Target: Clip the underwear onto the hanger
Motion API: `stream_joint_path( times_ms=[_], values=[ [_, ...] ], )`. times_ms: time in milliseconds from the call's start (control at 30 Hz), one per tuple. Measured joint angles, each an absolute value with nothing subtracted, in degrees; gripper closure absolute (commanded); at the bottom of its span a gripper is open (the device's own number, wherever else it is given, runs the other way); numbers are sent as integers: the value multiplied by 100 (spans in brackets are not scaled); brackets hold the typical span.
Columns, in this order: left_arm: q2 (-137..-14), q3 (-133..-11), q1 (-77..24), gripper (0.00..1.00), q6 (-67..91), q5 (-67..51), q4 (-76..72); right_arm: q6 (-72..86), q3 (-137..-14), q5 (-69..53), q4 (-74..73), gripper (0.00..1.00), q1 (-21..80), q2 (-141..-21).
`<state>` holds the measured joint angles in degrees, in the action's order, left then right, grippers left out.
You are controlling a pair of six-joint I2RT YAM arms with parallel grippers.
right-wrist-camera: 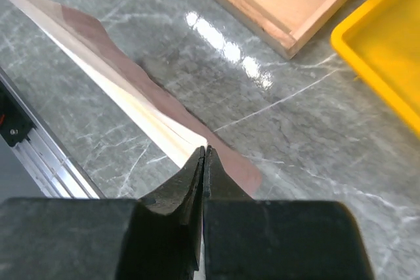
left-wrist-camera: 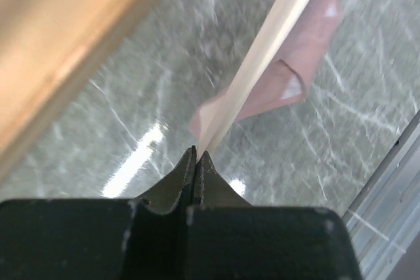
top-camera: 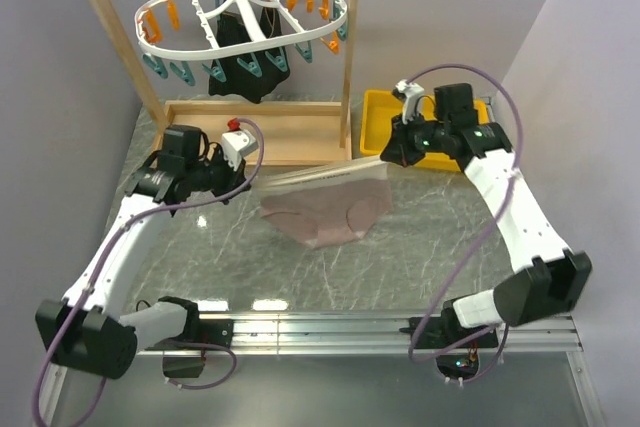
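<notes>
The dusty-pink underwear (top-camera: 330, 209) hangs stretched between my two grippers, its beige waistband taut and its lower part hanging above the marble table. My left gripper (top-camera: 243, 181) is shut on the waistband's left end; in the left wrist view the waistband (left-wrist-camera: 262, 63) runs away from the closed gripper (left-wrist-camera: 197, 155). My right gripper (top-camera: 388, 159) is shut on the right end; in the right wrist view the gripper (right-wrist-camera: 205, 152) pinches the waistband (right-wrist-camera: 118, 90). The white oval hanger (top-camera: 240, 9) with orange and teal clothespins hangs from the wooden rack, above and behind.
The wooden frame rack (top-camera: 270, 132) stands at the back, its base just behind the underwear. A black garment (top-camera: 243, 57) hangs clipped under the hanger. A yellow tray (top-camera: 385, 117) sits at the back right, behind my right gripper. A metal rail (top-camera: 350, 327) runs along the near edge.
</notes>
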<state>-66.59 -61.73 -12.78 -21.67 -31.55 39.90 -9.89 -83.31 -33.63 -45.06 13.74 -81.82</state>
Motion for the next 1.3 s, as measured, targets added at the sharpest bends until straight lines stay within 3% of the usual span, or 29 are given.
stream_joint_path(
  times_ms=[333,833,1033,1300],
  values=[
    [-5502,-6906,-1282,100,-2355,-3166,4790,-1326,-8036,-3468,-4751,100,1393,-6495],
    [-4265,-7673,-1282,100,-2891,-3317,7122,-1686,-7404,-3623,-5428,100,2510,-5142],
    [-5068,-6427,-1282,99,-2744,-2877,6598,-1575,-6632,-3197,-4696,100,2547,-6034],
    [-7179,-5159,-1282,99,-2414,-1726,4550,-1068,-6169,-2108,-3109,100,2545,-8774]
  ],
)
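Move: Between the two hands the underwear still hangs from its waistband, its middle about 18 cm right of the left hand and 8 cm below it. The clear table spot it is taken to lies 9 cm back, 18 right and 20 below the left hand; from the right hand, 14 back, 19 left and 24 below. The stand base sits 28 cm ahead of the left hand, 3 left; the yellow bin some 24 ahead of the right hand, 17 right, both at table level. Flinging the underwear open, both arms keep their shut grip on the waistband ends and whip up and back together about 15 cm, fingers tipping up, away from the stand. They then reverse, swinging forward over 10 cm and sharply down some 22 cm towards the table spot, fingers tipping downwards. ##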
